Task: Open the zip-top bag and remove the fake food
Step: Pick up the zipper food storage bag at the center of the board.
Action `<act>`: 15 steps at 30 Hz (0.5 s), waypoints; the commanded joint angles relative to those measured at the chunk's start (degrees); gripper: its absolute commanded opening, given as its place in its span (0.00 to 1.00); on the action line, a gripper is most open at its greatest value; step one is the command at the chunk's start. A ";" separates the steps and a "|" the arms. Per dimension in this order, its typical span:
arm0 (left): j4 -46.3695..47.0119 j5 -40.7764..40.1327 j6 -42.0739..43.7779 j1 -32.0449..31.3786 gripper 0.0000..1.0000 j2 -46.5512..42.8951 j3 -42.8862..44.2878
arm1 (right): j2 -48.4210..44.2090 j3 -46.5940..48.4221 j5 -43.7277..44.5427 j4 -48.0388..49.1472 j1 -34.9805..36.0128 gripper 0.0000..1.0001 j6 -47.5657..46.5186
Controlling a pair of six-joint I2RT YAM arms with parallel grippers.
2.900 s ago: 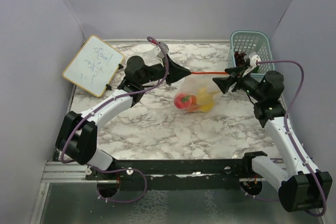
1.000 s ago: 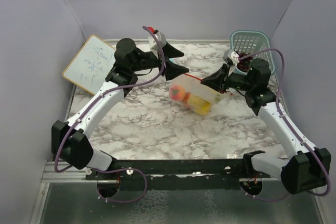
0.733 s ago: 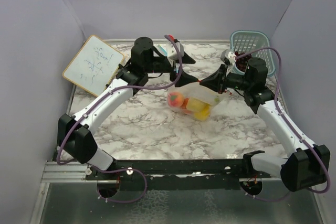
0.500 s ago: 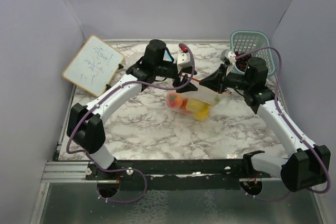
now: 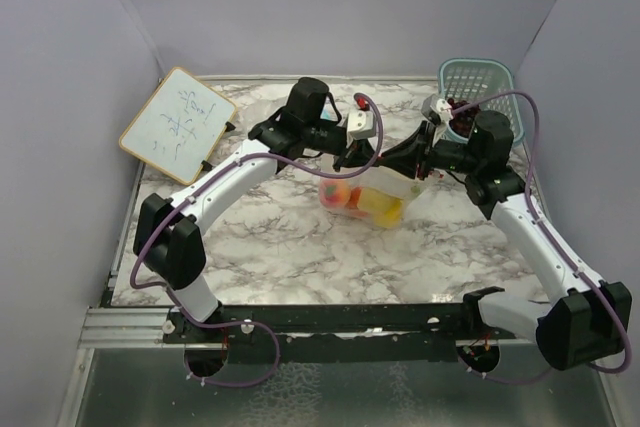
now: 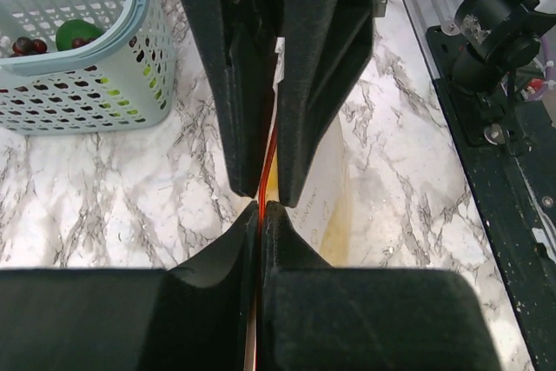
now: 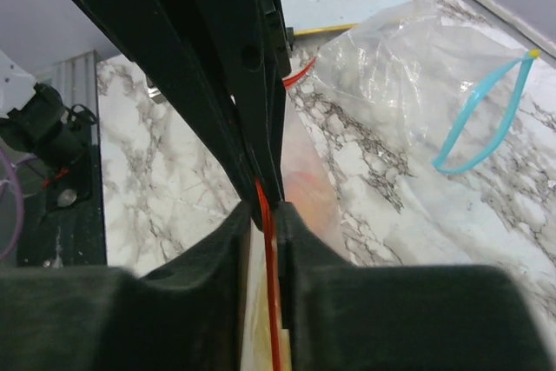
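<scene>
The zip-top bag [image 5: 374, 190] lies mid-table, clear with a red zip strip, and the fake food shows inside as a red-orange piece [image 5: 341, 197] and a yellow one [image 5: 385, 208]. My left gripper [image 5: 355, 158] and right gripper [image 5: 390, 160] meet tip to tip over the bag's top edge. In the left wrist view my left gripper [image 6: 262, 207] is shut on the red strip, with the bag [image 6: 328, 171] below. In the right wrist view my right gripper [image 7: 266, 207] is also shut on that strip, the bag [image 7: 302, 182] hanging beneath.
A teal basket [image 5: 478, 65] at the back right holds a green ball [image 6: 76, 34] and dark grapes [image 6: 26, 44]. A whiteboard [image 5: 178, 125] leans at the back left. A second clear bag [image 7: 408, 58] with a blue strip lies behind. The black base rail [image 6: 486, 102] runs along the table's near edge.
My left arm shifted a little over the bag and its jaws closed on the zip strip opposite the right gripper. The right gripper took hold of the bag.
</scene>
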 commanded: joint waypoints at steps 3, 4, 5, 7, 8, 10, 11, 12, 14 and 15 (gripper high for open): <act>3.16 1.95 -0.79 -0.39 0.00 -2.32 -1.82 | -5.05 -2.82 5.75 7.74 0.41 0.34 4.71; 3.49 1.73 -0.96 -0.32 0.00 -2.63 -2.24 | -5.58 -3.40 6.84 9.16 0.41 0.37 5.56; 3.62 1.62 -1.10 -0.30 0.00 -2.89 -2.60 | -6.06 -3.56 8.06 9.28 0.41 0.40 6.05; 3.73 1.49 -1.41 -0.21 0.00 -3.32 -3.16 | -7.11 -3.89 10.53 9.28 0.39 0.45 6.52; 3.89 1.37 -1.59 -0.07 0.00 -3.64 -3.45 | -7.86 -4.17 12.36 9.28 0.41 0.48 6.64; 5.17 1.01 -2.62 0.40 0.00 -4.47 -4.42 | -9.61 -5.06 16.60 9.66 0.41 0.58 6.69; 6.50 0.91 -3.59 0.83 0.00 -5.00 -5.21 | -10.47 -5.46 18.91 9.90 0.41 0.61 6.62; 8.10 1.09 -4.75 1.44 0.00 -5.67 -6.08 | -11.09 -5.94 20.56 10.54 0.41 0.62 6.72; 13.22 2.23 -8.35 3.38 0.00 -7.25 -8.60 | -11.35 -6.14 21.30 11.03 0.33 0.63 6.54; 16.93 2.99 -10.55 4.83 0.00 -8.18 -10.90 | -11.27 -6.21 21.47 11.40 0.32 0.64 6.99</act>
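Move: Both hands already have the bag's red zip edge between their fingertips, about 1 cm apart, pointing at each other. The bag hangs beneath: the yellow fruit in it lies about 19 cm below the right hand, 1 cm to its right and level fore-and-aft; the peach 18 cm below, 10 cm left and 1 cm ahead. From the left hand the yellow fruit is about 3 cm right and the peach 9 cm left, equally low, with the same fore-and-aft places. The right fingers let go of the red zip edge, spreading to well over half open as that hand lifts about 3.5 cm and draws off to the right by some 2 cm, turning clockwise roughly 15 degrees. The left hand keeps its shut pinch on the zip, dips a couple of centimetres with the bag, then eases about 1 cm left. ##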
